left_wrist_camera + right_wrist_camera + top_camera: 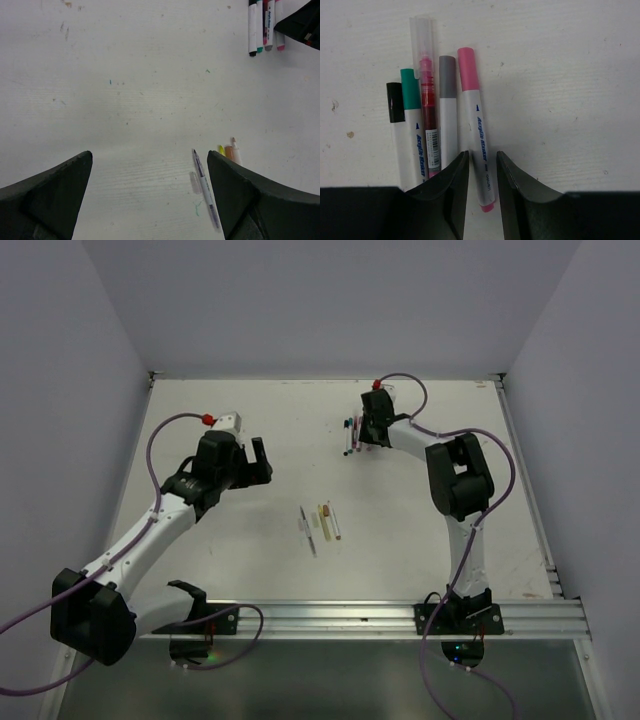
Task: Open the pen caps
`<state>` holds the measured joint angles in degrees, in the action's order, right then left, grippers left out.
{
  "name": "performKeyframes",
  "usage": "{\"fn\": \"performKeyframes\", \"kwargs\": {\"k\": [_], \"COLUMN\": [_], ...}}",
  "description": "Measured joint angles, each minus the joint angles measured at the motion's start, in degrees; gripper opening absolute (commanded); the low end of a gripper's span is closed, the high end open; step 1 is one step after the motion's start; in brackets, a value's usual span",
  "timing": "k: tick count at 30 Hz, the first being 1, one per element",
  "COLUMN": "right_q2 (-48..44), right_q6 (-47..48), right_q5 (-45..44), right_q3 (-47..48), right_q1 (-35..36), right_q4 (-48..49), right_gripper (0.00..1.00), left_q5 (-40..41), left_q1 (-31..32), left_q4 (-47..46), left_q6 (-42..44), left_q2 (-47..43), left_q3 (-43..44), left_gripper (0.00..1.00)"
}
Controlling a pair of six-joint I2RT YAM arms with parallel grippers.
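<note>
Several capped pens lie side by side at the back of the table (352,435). Their caps in the right wrist view are black (395,102), green (410,89), clear (421,35), grey (447,77) and pink (468,70). My right gripper (484,167) straddles the pink pen's white barrel (481,145), which lies on the table; its jaws stand narrowly apart, with a sliver of table showing beside the barrel. My left gripper (150,200) hangs wide open and empty over the table's middle, left of an uncapped pen (205,192) and a loose clear cap (195,182).
More uncapped pens lie at the table's middle (320,523), with yellow (221,149) and orange (228,151) ends showing in the left wrist view. White walls close off the back and both sides. A metal rail (360,618) runs along the near edge.
</note>
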<state>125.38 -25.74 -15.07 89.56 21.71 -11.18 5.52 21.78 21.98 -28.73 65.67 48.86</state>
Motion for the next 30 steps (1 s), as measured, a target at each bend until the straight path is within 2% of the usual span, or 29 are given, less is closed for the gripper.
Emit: {"fn": "performKeyframes", "kwargs": {"k": [1,4,5,8,12,19,24,30], "right_q2": [0.00,0.00,-0.04,-1.53,-8.31,-27.26,-43.32,-57.18], "right_q6": [0.02,0.26,0.31,0.35,0.83,2.69,3.48,2.56], "right_q5": [0.07,0.07,0.04,0.22,0.55,2.99,3.41,5.05], "right_q3": [0.00,-0.04,-0.13,-2.62,-12.24,-33.75,-42.01,-48.24], "right_q1": [-0.02,-0.04,-0.11,-0.35,-0.39,1.70,11.89,24.02], "right_q4": [-0.02,-0.35,-0.50,0.55,1.42,2.08,3.80,11.02], "right_gripper": [0.33,0.19,0.10,0.00,0.00,0.00,0.00,0.00], "left_q5": [-0.20,-1.05,-1.40,-3.43,-7.34,-14.97,-17.90,-16.72], "left_q1": [0.00,0.00,0.00,0.00,0.00,0.00,1.29,8.15], "left_q4": [0.04,-0.13,-0.24,-0.96,-2.36,-7.58,-10.93,-15.41], "left_q6": [0.00,-0.15,-0.15,-0.46,-1.64,-5.20,-8.57,-12.57], "left_q2": [0.00,-0.24,-0.37,-0.98,-1.73,-2.86,-2.93,-2.89], "left_q3": [-0.04,-0.15,-0.31,-1.31,-2.97,-6.49,-7.52,-7.52], "left_gripper": [1.00,1.00,1.00,1.00,1.00,1.00,1.00,0.93]}}
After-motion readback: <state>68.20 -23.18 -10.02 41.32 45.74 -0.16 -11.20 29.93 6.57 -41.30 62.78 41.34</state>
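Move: The pink-capped marker already lies between the right hand's parted fingers, its middle about 3 cm ahead of that hand, level sideways and some 1 cm below. To its left, likewise about 3 cm ahead, lies the gray-capped marker some 2 cm to the hand's left. The black-capped one is about 5 cm left and 2 cm ahead. From the left hand the pink-capped marker is roughly 24 cm ahead, 29 cm right and 14 cm below. Back towards the bases, some 25 cm in all: the right fingers first shut on the marker's body near its tail, draw it back low over the table, then carry it up about 13 cm and swing it left, turning counter-clockwise some 30 degrees as the fingertips tip up. The left hand, still wide open, moves right and a little back towards it, rolling left side down and turning clockwise. ##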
